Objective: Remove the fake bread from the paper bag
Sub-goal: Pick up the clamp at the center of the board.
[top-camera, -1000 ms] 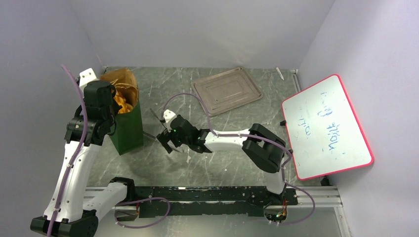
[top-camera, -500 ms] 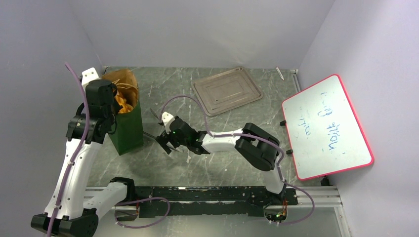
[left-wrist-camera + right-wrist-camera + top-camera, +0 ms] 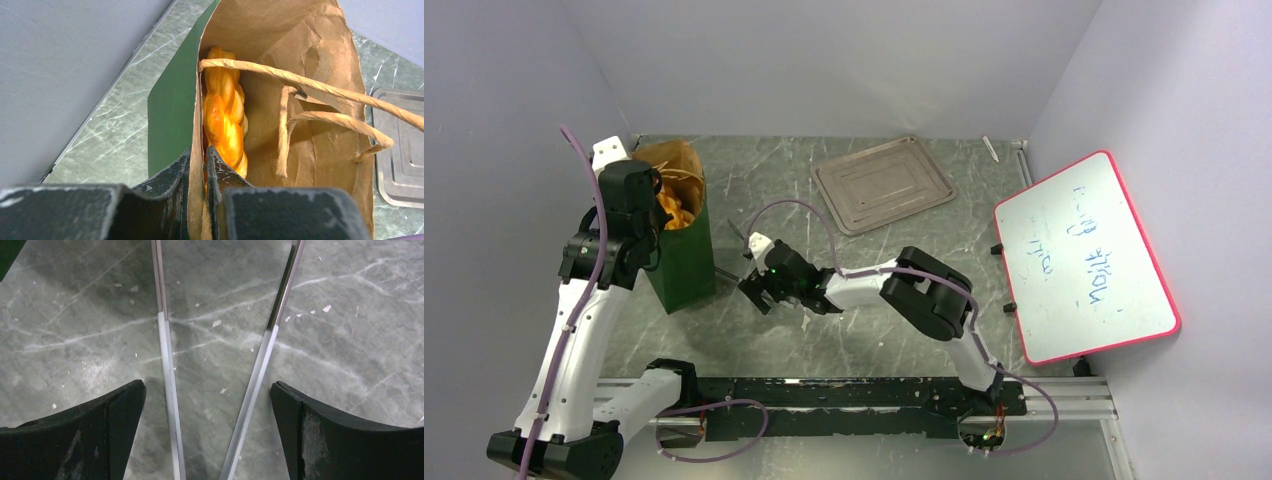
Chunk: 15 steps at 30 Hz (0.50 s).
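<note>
The dark green paper bag (image 3: pixel 682 265) stands upright at the table's left, its brown inside (image 3: pixel 310 65) open to the left wrist view. Glossy orange twisted fake bread (image 3: pixel 223 115) lies inside against the bag's left wall and shows at the mouth (image 3: pixel 674 212). My left gripper (image 3: pixel 199 155) is shut on the bag's near rim, one finger outside and one inside. My right gripper (image 3: pixel 756 290) hangs low over the table just right of the bag. Its jaws are open (image 3: pixel 207 390), and both arms of metal tongs (image 3: pixel 167 365) lie between them, untouched.
A flat grey metal tray (image 3: pixel 884 183) lies at the back centre, its corner also visible beyond the bag (image 3: pixel 400 165). A red-framed whiteboard (image 3: pixel 1084 255) leans at the right. The bag's tan cord handles (image 3: pixel 320 90) cross its mouth. The tongs' tips (image 3: pixel 736 238) point toward the back left.
The right arm has moved down, bringing its open gripper over the tongs. The left arm has barely moved and keeps its hold on the bag's rim.
</note>
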Each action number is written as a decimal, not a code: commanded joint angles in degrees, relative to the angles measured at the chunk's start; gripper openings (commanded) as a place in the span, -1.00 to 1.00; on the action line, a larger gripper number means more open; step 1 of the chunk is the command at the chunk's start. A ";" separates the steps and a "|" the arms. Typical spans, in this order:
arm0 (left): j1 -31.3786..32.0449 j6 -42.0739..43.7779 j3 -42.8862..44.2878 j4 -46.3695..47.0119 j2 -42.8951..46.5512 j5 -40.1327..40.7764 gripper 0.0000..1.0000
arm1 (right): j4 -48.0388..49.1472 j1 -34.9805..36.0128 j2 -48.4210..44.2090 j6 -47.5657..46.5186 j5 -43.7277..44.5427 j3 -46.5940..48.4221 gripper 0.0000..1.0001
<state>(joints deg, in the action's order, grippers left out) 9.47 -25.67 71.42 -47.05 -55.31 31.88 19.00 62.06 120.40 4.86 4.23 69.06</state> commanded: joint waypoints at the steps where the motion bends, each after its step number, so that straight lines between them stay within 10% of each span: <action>1: 0.11 1.38 1.40 2.29 0.38 0.47 -0.86 | 1.84 -0.36 2.91 -1.05 0.67 1.71 0.93; 9: 0.11 1.19 0.42 3.37 -0.03 -0.05 -0.86 | 1.57 -0.36 6.05 -0.39 -0.07 2.24 0.61; 15: 0.11 0.89 -0.16 3.95 -0.31 0.05 -0.86 | 1.04 -1.23 6.95 1.37 -2.81 1.59 -0.09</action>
<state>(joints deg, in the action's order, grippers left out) 9.47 -25.08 71.40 -47.00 -55.94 31.83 23.83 61.82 124.46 4.99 3.68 71.88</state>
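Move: The clamp lies right at the right hand, with both of its arms between the open fingers. The clamp's middle is about 3 cm ahead, 2 cm to the left and 1 cm below. The paper bag stands some 14 cm to the left of this hand and 6 cm farther out, its middle about 13 cm higher. The tray lies about 24 cm ahead and 28 cm to the right. From the left hand, at the bag's rim, the clamp is roughly 3 cm ahead, 19 cm to the right and 30 cm below. Staying low over the table, the right hand slides about 2 cm to the left and 1 cm forward, along the clamp's arms towards their free ends and the paper bag, with hardly any turn of the wrist. As it goes, the fingers close from almost wide open to a little over half, meeting the two arms from outside and squeezing them towards each other. ##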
